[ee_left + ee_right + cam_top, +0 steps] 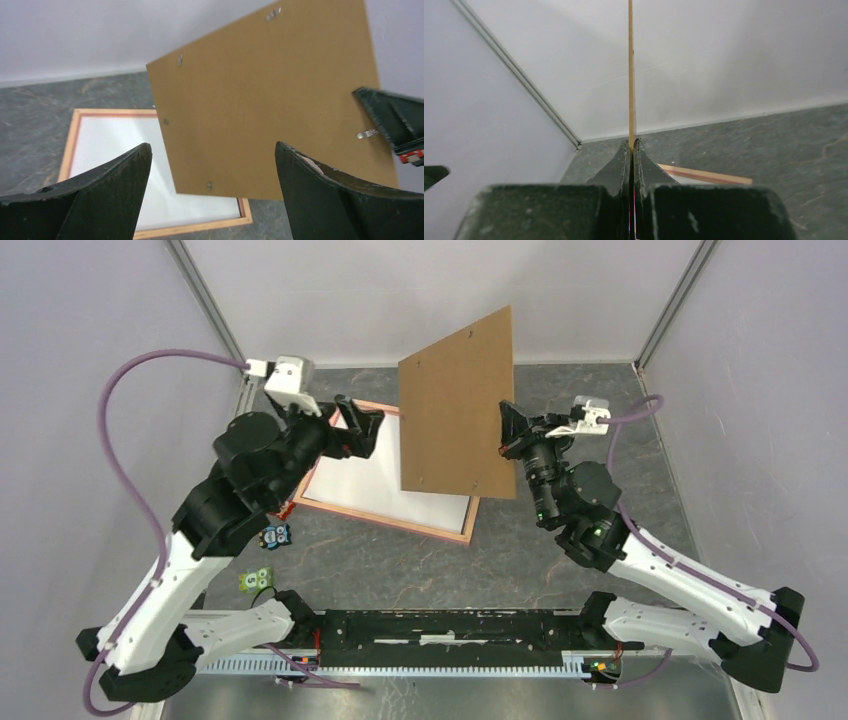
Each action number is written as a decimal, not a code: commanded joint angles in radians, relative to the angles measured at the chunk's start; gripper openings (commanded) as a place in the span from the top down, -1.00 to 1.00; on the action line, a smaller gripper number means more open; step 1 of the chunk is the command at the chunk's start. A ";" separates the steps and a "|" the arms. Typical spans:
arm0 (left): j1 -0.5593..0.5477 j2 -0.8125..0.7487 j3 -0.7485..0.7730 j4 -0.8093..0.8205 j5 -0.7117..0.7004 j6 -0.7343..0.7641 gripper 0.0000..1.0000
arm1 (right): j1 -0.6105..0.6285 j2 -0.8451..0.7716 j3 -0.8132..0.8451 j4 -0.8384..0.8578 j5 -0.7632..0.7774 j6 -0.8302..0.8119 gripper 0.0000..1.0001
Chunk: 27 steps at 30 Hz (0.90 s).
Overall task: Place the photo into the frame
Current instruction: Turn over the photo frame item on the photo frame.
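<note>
The salmon-pink frame (pixel 400 523) lies flat on the dark table. A white sheet, the photo (pixel 370 475) with its white back up, fills it. My left gripper (pixel 365 430) hovers open over the frame's far left corner with nothing between its fingers. In the left wrist view the frame (pixel 70 145) and the photo (pixel 115 145) lie below the wide jaws. My right gripper (pixel 508 430) is shut on the right edge of a brown backing board (pixel 458 405), held tilted above the frame's right half. The right wrist view shows the board (pixel 630 75) edge-on between the pinched fingers.
Two small figure tags, one blue (pixel 279 535) and one green (pixel 256 580), sit on the table near the left arm. White walls with metal corner posts (pixel 215 315) enclose the back and sides. The arm mounting rail (pixel 450 630) runs along the near edge.
</note>
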 commanded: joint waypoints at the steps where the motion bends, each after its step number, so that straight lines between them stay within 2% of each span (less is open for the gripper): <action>1: 0.001 -0.059 -0.060 0.058 -0.113 0.116 -0.97 | -0.001 0.023 -0.096 0.313 0.112 0.330 1.00; 6: 0.002 -0.114 -0.154 0.135 -0.127 0.147 -0.97 | -0.006 0.129 -0.190 0.438 0.164 0.609 1.00; 9: 0.002 -0.128 -0.191 0.146 -0.145 0.169 -0.97 | -0.007 0.201 -0.218 0.537 0.155 0.690 1.00; 13: 0.002 -0.164 -0.264 0.182 -0.137 0.159 -0.97 | -0.010 0.289 -0.211 0.573 0.153 0.777 1.00; 22: 0.001 -0.187 -0.306 0.198 -0.075 0.115 -0.98 | -0.020 0.406 -0.226 0.548 0.170 0.949 1.00; 27: -0.005 -0.190 -0.307 0.195 -0.110 0.128 -0.99 | -0.041 0.451 -0.257 0.533 0.155 1.069 1.00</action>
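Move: The frame, with the white sheet in it, lies flat some 41 cm below both my hands. Its middle is about 6 cm ahead and 18 cm left of my right hand, which already pinches the brown backing board by its right edge. From my empty left hand the frame's middle is about 8 cm ahead and 4 cm to the right. The red owl lies 28 cm left of the frame's middle and 9 cm nearer, the blue owl 30 cm left and 15 cm nearer. I bring the slanting board down over the frame with my right hand, sinking about 16 cm while drifting some 7 cm left and 6 cm forward, and keep my grip. On the way I roll that hand left side up by nearly 40 degrees and tip the fingers down, swinging the board towards flat. My left hand stays open and free of the board, shifting slightly left and dipping about 5 cm. ##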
